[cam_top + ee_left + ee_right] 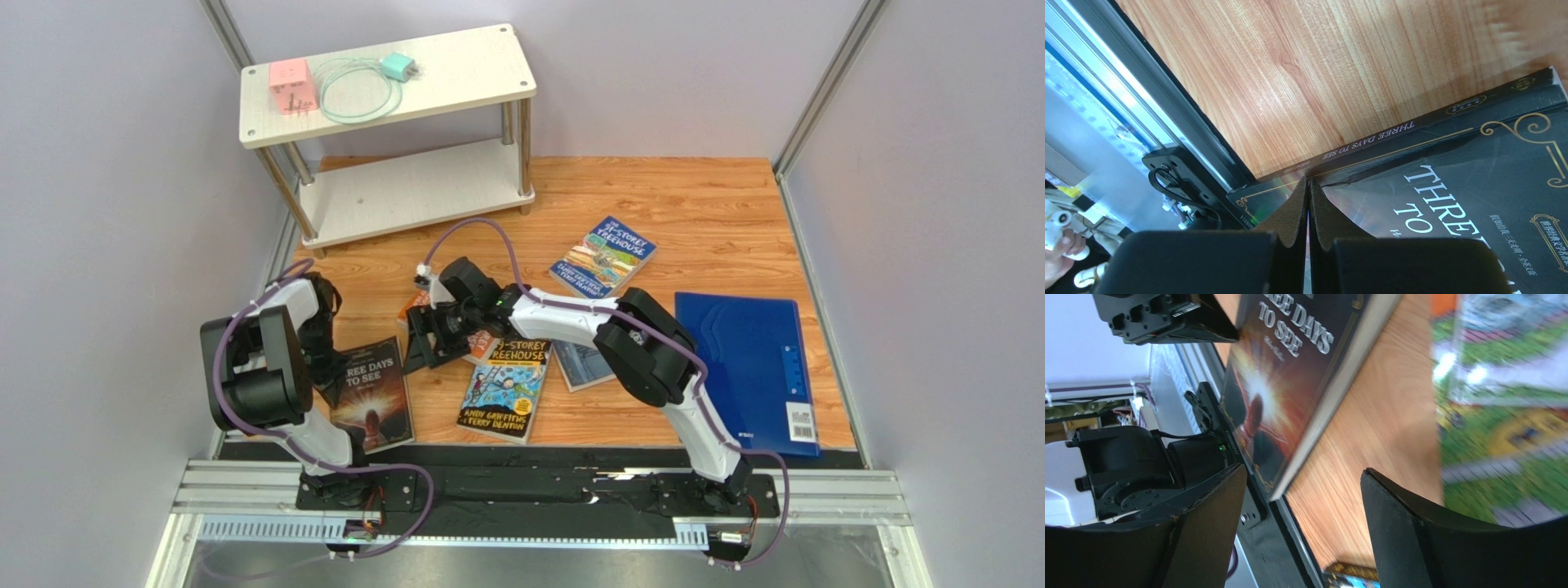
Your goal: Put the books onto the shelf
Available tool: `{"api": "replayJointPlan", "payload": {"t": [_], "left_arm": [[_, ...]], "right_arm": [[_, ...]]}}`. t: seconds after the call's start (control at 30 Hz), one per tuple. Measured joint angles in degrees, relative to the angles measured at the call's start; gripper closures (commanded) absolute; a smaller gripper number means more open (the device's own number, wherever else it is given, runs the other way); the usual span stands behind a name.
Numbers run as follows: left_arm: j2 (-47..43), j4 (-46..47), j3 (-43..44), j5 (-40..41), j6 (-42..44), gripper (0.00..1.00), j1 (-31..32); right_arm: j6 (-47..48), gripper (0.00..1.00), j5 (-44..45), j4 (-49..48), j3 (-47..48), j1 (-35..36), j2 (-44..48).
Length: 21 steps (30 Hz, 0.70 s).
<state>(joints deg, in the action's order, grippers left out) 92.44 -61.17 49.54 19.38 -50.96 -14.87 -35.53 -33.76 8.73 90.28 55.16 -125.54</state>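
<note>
The shelf (405, 184) stands at the back left. A dark brown book (374, 398) lies near the left arm. My left gripper (325, 343) is shut, its tips (1309, 182) resting on that book's cover (1475, 177) by the spine. My right gripper (429, 337) hangs open over bare wood, nothing between its fingers (1303, 474). Beside it shows an orange-green book (1499, 416), blurred; from above its orange corner (417, 294) and another orange part with lettering show. A yellow-black book (505, 390), a bright blue book (601, 257) and a slate blue book (583, 365), partly under the right arm, lie on the floor.
A large plain blue folder (748, 368) lies at the right. A pink item (291, 88) and a teal charger (398, 65) with its cable sit on the shelf's top board. Metal rails (540, 490) run along the near edge, and walls close in both sides.
</note>
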Motion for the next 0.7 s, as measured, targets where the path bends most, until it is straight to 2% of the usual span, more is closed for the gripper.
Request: {"api": "replayJointPlan", "payload": {"t": [0.33,0.53,0.7], "left_arm": [[0.72,0.66,0.04,-3.5,4.39,1.0,-0.15],[1.33,0.24,0.28,-4.52,7.04,1.0,0.94],[1.29,0.63,1.4,-6.49,7.61,1.0,6.01]], "right_arm": [[-1.38,0.26,-2.8,2.23,14.03,3.8,-12.02],[-1.05,0.27,-4.31,5.33,18.4,3.72,-12.83],[-0.87,0.27,-5.6,4.35,19.74,3.26,-12.81]]}}
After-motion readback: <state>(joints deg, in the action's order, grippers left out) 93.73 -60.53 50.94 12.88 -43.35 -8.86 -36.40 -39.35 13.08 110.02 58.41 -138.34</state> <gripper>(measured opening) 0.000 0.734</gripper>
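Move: The book Three Days to See lies flat, its middle about 9 cm to the right hand's left, 7 cm back and 6 cm below it. The orange treehouse book sits some 6 cm ahead and 7 cm to the right of that hand, the black treehouse book roughly 16 cm to its right and 6 cm back. From the left hand, whose shut fingertips are at the spine, the book's middle is about 6 cm right, 3 cm ahead and 1 cm lower. Three Days to See is approached at its open edge by the right hand, which travels about 6 cm left with its fingers kept wide, dipping some 2 cm and rising again. The left hand, fingers still shut, stays low and shifts about 3 cm right and a little forward, mostly at the end, from the spine in over the cover, turning clockwise some 10 degrees and seeming to press on it. ##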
